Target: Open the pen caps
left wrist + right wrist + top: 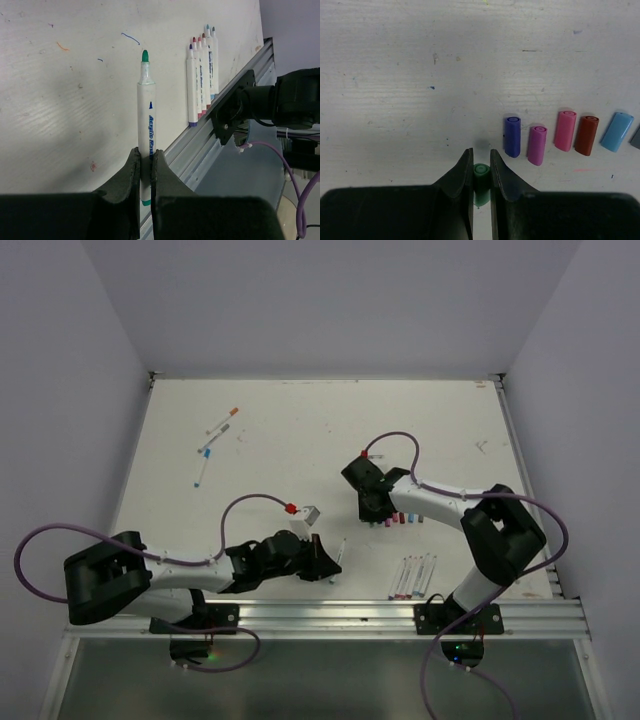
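My left gripper (146, 152) is shut on a white pen (146, 115) whose green tip is bare; the pen points away over the table (60, 100). In the top view this gripper (330, 565) sits low near the front rail. My right gripper (481, 155) is shut on a green pen cap (481, 172) just above the table, left of a row of loose caps: blue (512, 136), purple (537, 145), pink (565, 130), dark red (587, 135) and light blue (617, 131). From above, the right gripper (372, 510) is beside that row (402, 519).
Several uncapped pens (413, 575) lie side by side by the front rail (330, 615), also in the left wrist view (202, 75). Capped pens (222, 421) lie at the far left. White walls border the table. The right arm's base (280, 100) stands close by.
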`<state>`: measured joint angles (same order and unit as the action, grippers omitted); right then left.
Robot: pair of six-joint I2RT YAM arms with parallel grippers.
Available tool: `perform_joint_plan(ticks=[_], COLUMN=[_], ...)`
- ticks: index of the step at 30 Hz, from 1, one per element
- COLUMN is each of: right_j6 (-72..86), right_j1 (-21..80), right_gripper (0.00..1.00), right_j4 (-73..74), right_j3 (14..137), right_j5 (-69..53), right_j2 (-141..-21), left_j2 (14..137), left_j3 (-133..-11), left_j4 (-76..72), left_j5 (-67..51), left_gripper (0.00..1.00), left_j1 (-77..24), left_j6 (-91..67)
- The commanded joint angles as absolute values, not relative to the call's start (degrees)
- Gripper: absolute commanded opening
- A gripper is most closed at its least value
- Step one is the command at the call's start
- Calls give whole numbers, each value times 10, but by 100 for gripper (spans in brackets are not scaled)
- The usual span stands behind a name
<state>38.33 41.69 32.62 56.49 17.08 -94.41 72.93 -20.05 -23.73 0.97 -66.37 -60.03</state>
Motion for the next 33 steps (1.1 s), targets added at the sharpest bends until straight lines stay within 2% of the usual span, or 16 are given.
perform_joint_plan(ticks=[1,4,12,16,19,23,26,29,30,33], right_j6=[384,382,369,360,358,353,351,361,369,380], right_j1=[420,420,419,420,419,419,419,418,418,417], right_gripper=[14,16,30,33,34,41,53,70,79,90], right_j4=[333,328,302,300,303,356,414,473,485,523], right_j3=[562,558,550,559,562,582,602,613,614,607], right_j5=[223,223,211,209,215,232,268,305,308,305], right_j2=[-947,-949,-958,-964,-939,-854,-774,-702,-674,-639], left_j2=[743,756,777,785,801,839,886,936,948,995], left_j3=[-228,-237,-257,-261,-275,-312,-357,-402,-421,-461], left_j4=[-275,-275,-270,-268,-264,-249,-222,-216,-216,-210], left_j5=[29,33,51,61,61,55,57,57,56,47], left_gripper=[0,0,0,0,0,0,0,0,0,0], left_j1=[-680,-692,-718,-731,-737,-740,-740,-739,-739,-737], left_j6=[-612,-615,-629,-642,-640,-626,-609,-599,-599,-590])
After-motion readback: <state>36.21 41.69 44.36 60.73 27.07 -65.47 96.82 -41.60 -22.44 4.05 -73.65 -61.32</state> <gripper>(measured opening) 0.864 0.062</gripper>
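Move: The left hand still holds the uncapped green pen, bound for the bare spot left of the pen row, about 13 cm to its right, 1 cm back and 4 cm below. The purple pen is some 2 cm right of that spot. The right hand still pinches the green cap; its landing spot is about 2 cm below and 1 cm right. From that hand, the purple cap lies about 3 cm right and 1 cm ahead, the magenta cap 4 cm right and level, both 2 cm below. Right releases the green cap, rising about 16 cm; left carries its pen 10 cm right towards the row. ##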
